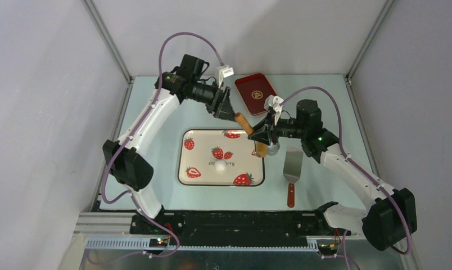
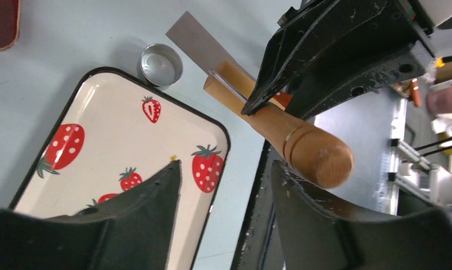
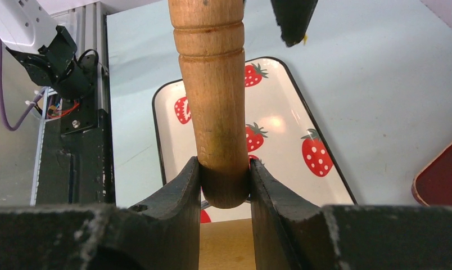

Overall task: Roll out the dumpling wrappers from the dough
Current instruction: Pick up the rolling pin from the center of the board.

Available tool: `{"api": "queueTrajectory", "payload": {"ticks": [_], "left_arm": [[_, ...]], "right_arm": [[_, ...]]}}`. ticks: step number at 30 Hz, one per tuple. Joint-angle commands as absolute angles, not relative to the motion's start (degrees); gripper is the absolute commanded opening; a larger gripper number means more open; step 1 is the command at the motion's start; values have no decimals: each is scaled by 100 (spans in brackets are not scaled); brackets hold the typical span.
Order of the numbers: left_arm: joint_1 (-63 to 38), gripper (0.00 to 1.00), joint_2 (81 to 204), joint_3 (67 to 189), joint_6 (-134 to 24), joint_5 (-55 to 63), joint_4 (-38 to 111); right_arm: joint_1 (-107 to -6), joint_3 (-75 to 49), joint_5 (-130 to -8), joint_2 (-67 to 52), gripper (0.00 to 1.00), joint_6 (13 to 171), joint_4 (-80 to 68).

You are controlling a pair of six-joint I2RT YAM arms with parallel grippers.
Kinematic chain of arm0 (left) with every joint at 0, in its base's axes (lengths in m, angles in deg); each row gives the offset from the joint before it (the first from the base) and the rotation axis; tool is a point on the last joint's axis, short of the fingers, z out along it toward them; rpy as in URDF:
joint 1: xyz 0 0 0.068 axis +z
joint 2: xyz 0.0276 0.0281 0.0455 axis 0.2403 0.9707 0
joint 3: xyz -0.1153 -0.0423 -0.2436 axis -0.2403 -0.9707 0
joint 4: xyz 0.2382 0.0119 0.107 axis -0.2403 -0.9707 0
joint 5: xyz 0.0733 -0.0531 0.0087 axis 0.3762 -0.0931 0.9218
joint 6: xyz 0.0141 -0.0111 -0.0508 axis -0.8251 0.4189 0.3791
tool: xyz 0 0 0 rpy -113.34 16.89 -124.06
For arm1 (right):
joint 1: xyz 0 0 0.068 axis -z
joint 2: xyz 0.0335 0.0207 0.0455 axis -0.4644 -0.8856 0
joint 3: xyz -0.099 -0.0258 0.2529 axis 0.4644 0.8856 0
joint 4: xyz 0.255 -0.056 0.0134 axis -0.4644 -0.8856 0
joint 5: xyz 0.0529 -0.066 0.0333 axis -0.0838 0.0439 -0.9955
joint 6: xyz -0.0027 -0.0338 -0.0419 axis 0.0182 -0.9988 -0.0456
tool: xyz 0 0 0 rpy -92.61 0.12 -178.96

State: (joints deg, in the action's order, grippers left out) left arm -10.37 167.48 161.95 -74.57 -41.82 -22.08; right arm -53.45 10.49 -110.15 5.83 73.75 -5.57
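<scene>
A wooden rolling pin (image 1: 245, 124) hangs tilted over the back right corner of the strawberry-print tray (image 1: 181, 163). My right gripper (image 1: 261, 135) is shut on its lower end; in the right wrist view the fingers (image 3: 184, 185) clamp the pin (image 3: 212, 84) from both sides. My left gripper (image 1: 226, 109) is at the pin's upper end, open. In the left wrist view its jaws (image 2: 226, 164) stand apart with nothing between them, and the pin's rounded end (image 2: 319, 157) lies just beyond the right finger. A white ball of dough lies on the tray (image 2: 100, 140).
A dark red tray (image 1: 254, 93) lies at the back. A small silvery round cup (image 1: 272, 149) sits by the strawberry tray's right edge, under the right gripper. A metal scraper with a red handle (image 1: 292, 166) lies to the right of it.
</scene>
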Motion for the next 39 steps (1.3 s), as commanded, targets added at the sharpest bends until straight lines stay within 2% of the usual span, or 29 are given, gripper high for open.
{"api": "queueTrajectory", "payload": {"ticks": [1,3,7,12,19,30,39], "left_arm": [[-1306,57,16691,16335,-7425,-3770,-2137],[-1407,50,16755,16384,-7379,-3745,-2139],[-1557,43,16780,16457,-7285,-3811,-2138],[-1758,43,16677,16328,-7125,-3767,-2139],[-2087,43,16546,16074,-6926,-2888,-2089],[-2396,43,16560,16049,-6810,-2694,-1975],[-2074,41,16493,16200,-6980,-3028,-1963]], "right_arm": [[-5494,805,-10936,657,0,7141,-403],[-5576,806,-10827,627,0,7052,-457],[-5723,846,-10384,561,0,6952,-413],[-5776,971,-9739,528,0,7102,22],[-5798,1018,-8933,489,0,7061,268],[-5977,1025,-8510,404,0,6881,285],[-5864,1025,-8800,502,0,6875,97]]}}
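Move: A little behind the left hand point lies the handle of the rolling pin, about 3 cm back, 4 cm to the right and level; the right hand already pinches the pin at the handle's narrow end. From the right hand, the left gripper is some 4 cm ahead, 6 cm left and 3 cm higher. About 20 cm below the left hand, the dough ball lies roughly 7 cm back and 5 cm left, the metal cup 14 cm right and straight across. Closing in on the upright handle, the left hand goes about 5 cm right, with some 3 cm each back and down, its fingers partly closing and dipping 10 degrees. The right hand keeps its pinch and carries the pin about 5 cm forward, swinging clockwise some 15 degrees and sinking slightly. Whether the left fingers touch the handle can't be seen. ##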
